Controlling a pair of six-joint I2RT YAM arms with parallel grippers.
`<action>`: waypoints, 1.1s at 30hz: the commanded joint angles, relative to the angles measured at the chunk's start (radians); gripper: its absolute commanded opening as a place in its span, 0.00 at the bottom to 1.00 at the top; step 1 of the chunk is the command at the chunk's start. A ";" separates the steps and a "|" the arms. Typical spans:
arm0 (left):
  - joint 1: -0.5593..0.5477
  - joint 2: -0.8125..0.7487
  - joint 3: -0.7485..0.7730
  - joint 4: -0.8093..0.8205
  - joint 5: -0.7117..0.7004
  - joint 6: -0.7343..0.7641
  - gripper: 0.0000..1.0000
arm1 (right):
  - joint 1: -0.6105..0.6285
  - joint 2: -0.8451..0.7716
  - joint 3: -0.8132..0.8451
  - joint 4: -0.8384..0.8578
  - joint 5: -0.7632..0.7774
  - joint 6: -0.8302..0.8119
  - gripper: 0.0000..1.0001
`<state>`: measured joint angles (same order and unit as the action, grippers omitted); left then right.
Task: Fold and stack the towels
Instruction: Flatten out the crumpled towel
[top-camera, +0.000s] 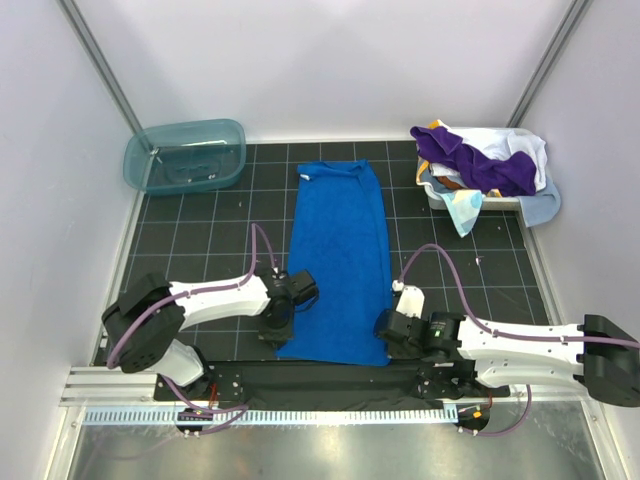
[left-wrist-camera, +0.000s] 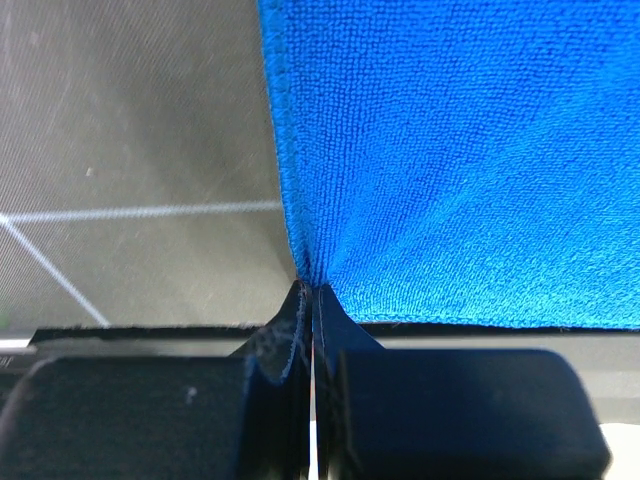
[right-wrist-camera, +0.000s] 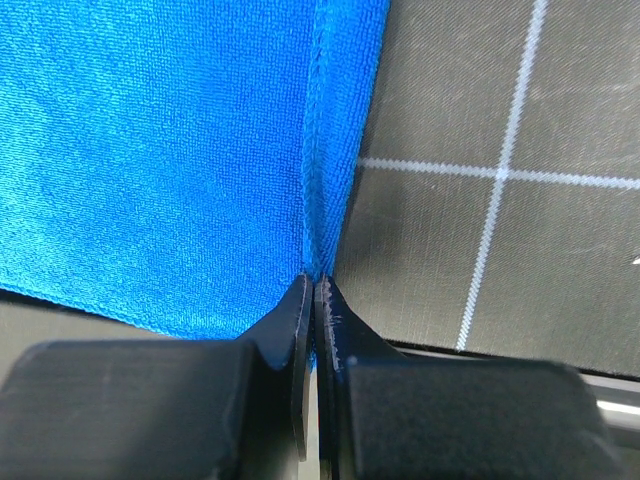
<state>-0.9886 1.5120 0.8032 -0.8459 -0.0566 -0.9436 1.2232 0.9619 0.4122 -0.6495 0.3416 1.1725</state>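
A royal blue towel (top-camera: 338, 255) lies flat and lengthwise down the middle of the black grid mat. My left gripper (top-camera: 277, 330) is shut on its near left corner; the left wrist view shows the blue cloth (left-wrist-camera: 460, 150) pinched between the closed jaws of that gripper (left-wrist-camera: 311, 292). At the near right corner my right gripper (top-camera: 388, 330) is likewise shut on the towel, its hem (right-wrist-camera: 318, 150) running straight into the closed gripper (right-wrist-camera: 314, 285). More towels, purple (top-camera: 472, 160), white and light blue, are heaped in the white basket (top-camera: 445, 200) at the back right.
A teal translucent tub (top-camera: 186, 155) stands at the back left corner. White walls and metal posts border the mat on both sides. A black strip and a metal rail run along the near edge under the arm bases.
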 joint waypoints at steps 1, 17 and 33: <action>-0.005 -0.045 0.007 -0.093 0.029 -0.008 0.00 | 0.007 0.006 0.027 -0.025 -0.055 -0.023 0.03; -0.044 -0.130 -0.127 -0.078 0.196 -0.070 0.00 | 0.070 -0.020 0.013 -0.059 -0.159 0.002 0.01; -0.048 -0.179 -0.084 -0.090 0.164 -0.043 0.00 | 0.105 -0.018 0.051 -0.059 -0.078 0.022 0.10</action>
<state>-1.0332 1.3602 0.7136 -0.9318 0.0986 -0.9909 1.3224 0.9615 0.4294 -0.6819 0.2169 1.1835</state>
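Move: The left hand already pinches the blue towel's near-left corner, with the mat's near edge only about 2 cm behind it; the towel's near-right corner is some 24 cm to its right and about 1 cm back, its rumpled far end roughly 50 cm ahead and 13 cm right. The right hand holds that near-right corner: mat edge about 2 cm behind it, left corner some 24 cm left and 1 cm ahead, far end about 50 cm ahead, 11 cm left. Both hands keep their pinch on the towel's near corners and drag it back towards the robot over the mat's near edge, the left about 5 cm and slightly left, the right about 4 cm and staying low. The left lifts a little, dips again, then ends easing up about 1 cm above its start height, while both wrists swing their fingertips back by under 10 degrees and the right one turns slightly counter-clockwise. ##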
